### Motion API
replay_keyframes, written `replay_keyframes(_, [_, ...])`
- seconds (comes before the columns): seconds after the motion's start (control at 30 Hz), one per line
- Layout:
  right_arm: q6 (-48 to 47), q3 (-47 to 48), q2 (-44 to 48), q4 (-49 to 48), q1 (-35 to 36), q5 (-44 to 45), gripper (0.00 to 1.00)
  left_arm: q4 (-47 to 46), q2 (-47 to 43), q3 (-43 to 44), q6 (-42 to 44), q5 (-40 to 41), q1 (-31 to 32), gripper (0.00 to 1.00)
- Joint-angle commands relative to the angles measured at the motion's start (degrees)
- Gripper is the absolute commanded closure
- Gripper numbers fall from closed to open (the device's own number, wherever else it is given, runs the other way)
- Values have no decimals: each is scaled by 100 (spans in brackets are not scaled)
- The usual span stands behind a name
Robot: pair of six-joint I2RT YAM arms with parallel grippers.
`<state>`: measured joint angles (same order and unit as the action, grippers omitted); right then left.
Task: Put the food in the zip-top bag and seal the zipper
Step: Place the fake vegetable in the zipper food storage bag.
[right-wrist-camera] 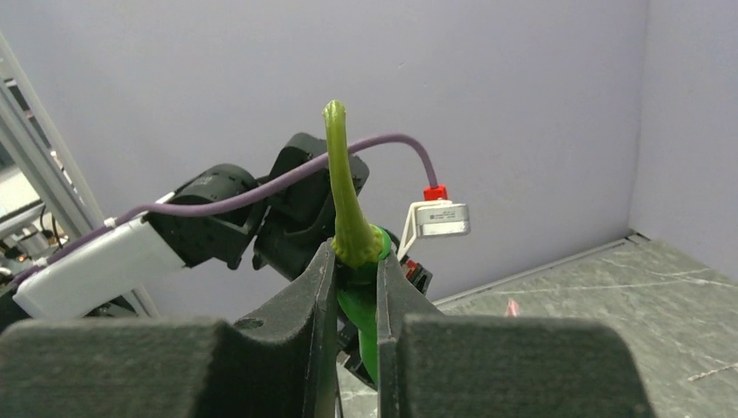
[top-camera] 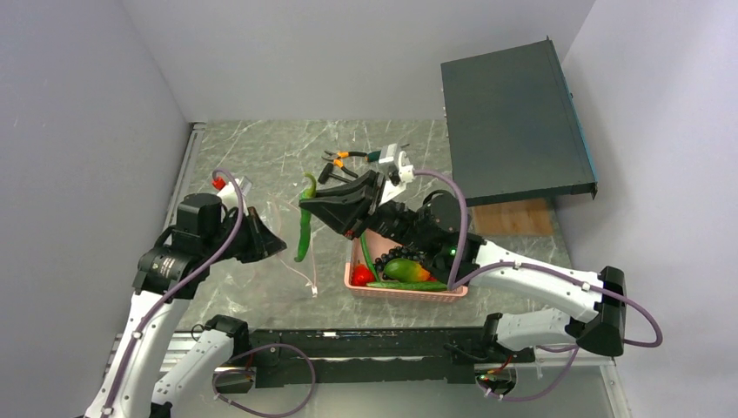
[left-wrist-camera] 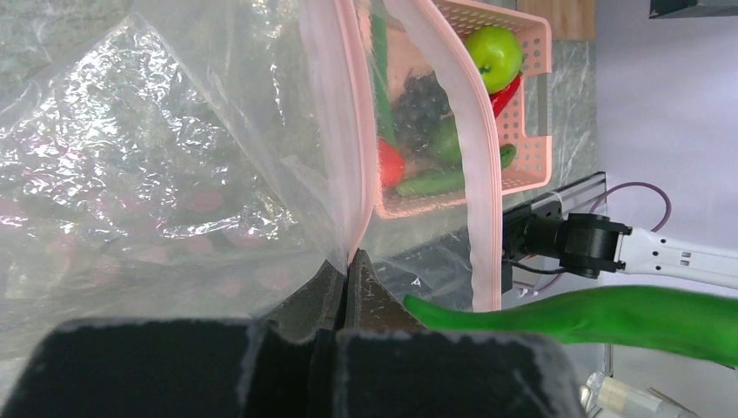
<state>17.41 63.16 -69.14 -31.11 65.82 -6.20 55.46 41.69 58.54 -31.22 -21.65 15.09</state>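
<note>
My left gripper (left-wrist-camera: 349,261) is shut on the pale pink zipper (left-wrist-camera: 346,131) at one side of the zip-top bag's mouth. It holds the clear bag (left-wrist-camera: 174,157) up with the mouth gaping; the other lip (left-wrist-camera: 480,174) hangs apart. My right gripper (right-wrist-camera: 355,257) is shut on a long green pepper (right-wrist-camera: 341,174) just below its stem. The pepper (top-camera: 304,231) dangles beside the bag's mouth, and its tip (left-wrist-camera: 609,318) lies close to my left fingers. The rest of the food sits in the pink basket (top-camera: 452,294): green apple (left-wrist-camera: 494,52), grapes (left-wrist-camera: 422,100), a small red fruit (left-wrist-camera: 390,164), mango (top-camera: 405,270).
Orange-handled pliers (top-camera: 344,158) lie behind the right gripper (top-camera: 311,206). A dark flat box (top-camera: 513,122) leans at the back right with a wooden block (top-camera: 513,218) under it. Grey walls close in on the left, back and right.
</note>
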Motion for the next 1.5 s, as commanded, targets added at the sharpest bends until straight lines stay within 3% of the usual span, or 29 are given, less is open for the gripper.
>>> replay_keyframes(0.0, [-449, 117, 32, -258, 244, 147, 100, -239, -119, 254, -252, -145, 27, 100])
replay_keyframes(0.33, [11, -563, 134, -608, 513, 452, 94, -702, -369, 279, -681, -80, 27, 100])
replay_keyframes(0.57, [356, -723, 120, -341, 539, 797, 69, -779, -460, 367, -797, -7, 24, 100])
replay_keyframes(0.83, [682, -214, -42, 1135, 533, 1128, 42, -752, -463, 387, -786, -8, 27, 100])
replay_keyframes(1.2, [90, 1315, -237, 3726, 381, 1849, 35, -553, -412, 393, -647, 153, 27, 100])
replay_keyframes(1.47, [135, 647, 294, 4483, -897, 1578, 37, -368, -553, 239, -566, 423, 27, 100])
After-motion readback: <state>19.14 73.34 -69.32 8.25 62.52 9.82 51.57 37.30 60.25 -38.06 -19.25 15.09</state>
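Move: The open mouth of the zip-top bag lies some 20 cm below the right hand, 3 cm to its left and about 2 cm ahead; the left gripper pinching the rim is 5 cm left, 3 cm ahead and some 22 cm below. The pink basket stands roughly 19 cm right, 8 cm ahead, far below. From the left hand the mouth is about 3 cm to the right, otherwise level; the hanging green pepper's middle is 5 cm right and 13 cm above. The green pepper, hanging from the right fingers, is shifted about 2 cm back and slightly left, then lowered some 5 cm towards the bag mouth; the fingers open wide and let go while the hand sinks a few centimetres more. The left hand keeps its pinch on the rim and lifts it about 4 cm. The emptied right hand then leaves forward and to the right, tipping down and turning clockwise. ##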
